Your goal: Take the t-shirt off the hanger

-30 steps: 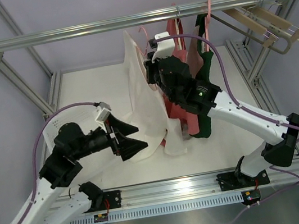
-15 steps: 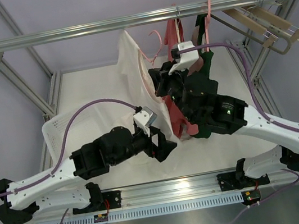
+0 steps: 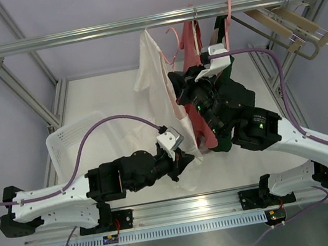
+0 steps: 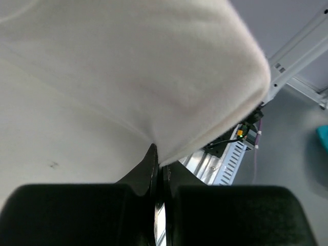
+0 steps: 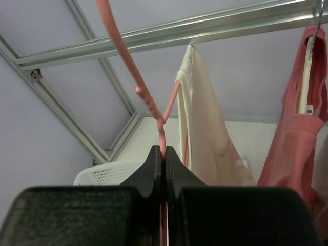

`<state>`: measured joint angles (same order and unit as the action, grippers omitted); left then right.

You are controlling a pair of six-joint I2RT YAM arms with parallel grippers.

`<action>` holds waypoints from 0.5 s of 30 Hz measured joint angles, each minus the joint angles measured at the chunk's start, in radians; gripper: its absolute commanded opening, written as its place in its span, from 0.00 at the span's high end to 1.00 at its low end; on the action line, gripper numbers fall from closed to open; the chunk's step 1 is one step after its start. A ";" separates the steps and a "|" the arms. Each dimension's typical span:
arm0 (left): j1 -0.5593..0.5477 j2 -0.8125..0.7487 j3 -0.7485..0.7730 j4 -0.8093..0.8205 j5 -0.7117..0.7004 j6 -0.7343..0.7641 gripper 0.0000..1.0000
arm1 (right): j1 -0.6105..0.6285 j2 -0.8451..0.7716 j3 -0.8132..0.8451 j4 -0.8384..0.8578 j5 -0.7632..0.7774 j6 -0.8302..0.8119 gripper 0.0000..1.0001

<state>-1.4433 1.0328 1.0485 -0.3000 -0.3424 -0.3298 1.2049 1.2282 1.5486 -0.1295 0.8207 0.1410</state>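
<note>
A cream t-shirt (image 3: 155,77) hangs from a pink hanger (image 3: 170,36) held up below the rail. My right gripper (image 3: 176,83) is shut on the hanger's pink wire (image 5: 163,134), the hook curving up above the fingers; the shirt (image 5: 205,128) drapes just right of it. My left gripper (image 3: 187,158) is shut on the shirt's lower edge; in the left wrist view the cream cloth (image 4: 123,87) fills the frame and runs down into the closed fingers (image 4: 151,166).
A red garment (image 3: 193,62) and a dark green one (image 3: 222,51) hang on the rail (image 3: 136,24) beside the shirt. Wooden hangers (image 3: 289,28) hang at the right end. A white perforated basket (image 3: 67,141) sits left on the table.
My left arm swung right and low and closed on the shirt's bottom edge. My right gripper lifted the hanger slightly rightward; the shirt now hangs stretched and narrower.
</note>
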 measured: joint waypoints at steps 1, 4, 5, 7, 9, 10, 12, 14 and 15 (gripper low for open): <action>-0.010 -0.005 -0.014 0.015 0.007 -0.004 1.00 | -0.001 0.003 0.001 0.016 0.000 -0.020 1.00; -0.034 -0.033 -0.084 0.050 0.023 -0.040 1.00 | -0.022 0.042 0.039 0.038 -0.016 -0.061 1.00; -0.043 -0.040 -0.108 0.065 0.021 -0.055 1.00 | -0.045 0.068 0.066 0.038 -0.037 -0.065 1.00; -0.065 -0.044 -0.147 0.081 0.005 -0.084 1.00 | -0.100 0.122 0.131 0.022 -0.077 -0.064 1.00; -0.092 -0.040 -0.178 0.086 -0.012 -0.112 1.00 | -0.157 0.179 0.206 0.014 -0.120 -0.057 1.00; -0.105 -0.035 -0.192 0.085 -0.022 -0.121 1.00 | -0.180 0.201 0.247 0.004 -0.139 -0.051 1.00; -0.117 -0.026 -0.215 0.087 -0.048 -0.135 1.00 | -0.213 0.224 0.311 -0.045 -0.192 -0.035 1.00; -0.118 -0.029 -0.233 0.087 -0.076 -0.141 1.00 | -0.220 0.206 0.324 -0.092 -0.248 -0.010 1.00; -0.120 -0.032 -0.239 0.082 -0.086 -0.142 1.00 | -0.219 0.189 0.321 -0.109 -0.272 -0.001 1.00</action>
<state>-1.5631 1.0004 0.8093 -0.2184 -0.4282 -0.4721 0.9855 1.4170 1.8694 -0.2390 0.5488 0.1398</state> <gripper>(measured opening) 0.024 0.034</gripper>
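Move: The right hand, gripping the pink hanger, has the rail about 18 cm ahead and 5 cm higher; the white t-shirt's middle hangs some 8 cm ahead, 4 cm left and 15 cm below it, the red shirt roughly 17 cm ahead, 8 cm right and 18 cm below. From the left hand, already pinching the t-shirt low down, the hanger is about 15 cm ahead, 3 cm right and 18 cm up. Left pulls the pinched t-shirt about 8 cm down; right moves the held hanger 5 cm forward and up. ##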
